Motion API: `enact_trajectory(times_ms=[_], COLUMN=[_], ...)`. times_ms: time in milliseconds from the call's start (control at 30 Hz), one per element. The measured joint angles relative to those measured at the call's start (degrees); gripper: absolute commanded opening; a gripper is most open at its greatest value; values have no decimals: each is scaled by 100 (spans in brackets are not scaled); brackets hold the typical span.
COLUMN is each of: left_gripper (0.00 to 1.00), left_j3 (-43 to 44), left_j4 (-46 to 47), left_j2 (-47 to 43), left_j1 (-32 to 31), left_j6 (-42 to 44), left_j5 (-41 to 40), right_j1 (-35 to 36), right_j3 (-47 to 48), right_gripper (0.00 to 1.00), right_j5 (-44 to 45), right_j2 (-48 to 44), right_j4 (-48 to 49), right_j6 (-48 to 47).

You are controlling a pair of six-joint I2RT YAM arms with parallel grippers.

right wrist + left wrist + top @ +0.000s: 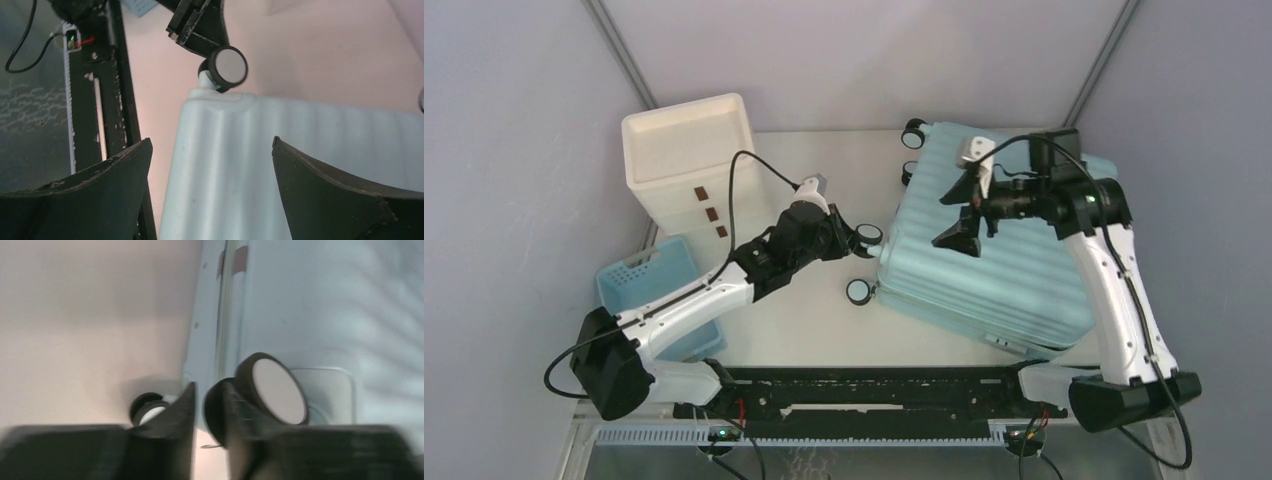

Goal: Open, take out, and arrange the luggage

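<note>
The luggage, a light-blue ribbed suitcase, lies flat and closed on the right half of the table, its wheels pointing left. My left gripper is at the upper near-side wheel. In the blurred left wrist view its fingers stand a narrow slit apart, with that wheel against the right one. Whether the wheel's black rim is pinched does not show. My right gripper hovers over the ribbed shell, wide open and holding nothing.
A white drawer unit stands at the back left, with a blue lattice basket in front of it beside the left arm. A black rail runs along the near edge. A second wheel sticks out toward the table's middle.
</note>
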Motion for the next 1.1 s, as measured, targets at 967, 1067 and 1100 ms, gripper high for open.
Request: enact_trajectory(times_ms=[967, 1067, 1100], left_gripper=[80, 80, 80], left_j3=[-3585, -3840, -3895], left_j4=[540, 914, 1014], left_j2=[-5604, -5827, -5849], left_j1=[-286, -286, -286], left_j6=[2044, 2385, 2487], left_j5=[-649, -586, -555], right_j1=[3748, 3816, 3840], right_j3=[186, 186, 186], right_gripper=[100, 100, 100], right_j5=[3652, 3818, 3882], right_j2=[1963, 2127, 2179], right_j4=[1488, 1508, 1508], right_j6=[1182, 1362, 1412])
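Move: The luggage's upper near-left wheel sits between the left fingers, no more than 1 cm ahead and 1 cm to their right, and level with them. Its lower wheel is about 3 cm back of that hand and 14 cm below. The upper far wheel is some 20 cm ahead and 9 cm to the right, about level. From the right hand, hovering over the luggage, the upper near-left wheel is about 15 cm left, 2 cm ahead and 14 cm below. The left fingers let go of the luggage's upper near-left wheel, opening wide as the hand backs off about 15 cm to the left and back, briefly rising some 5 cm on the way, and its fingers tilt up towards level. The right hand, already wide open, swings some 15 cm left and sinks over 10 cm to that same wheel, fingers tipping down to straddle it without closing. ##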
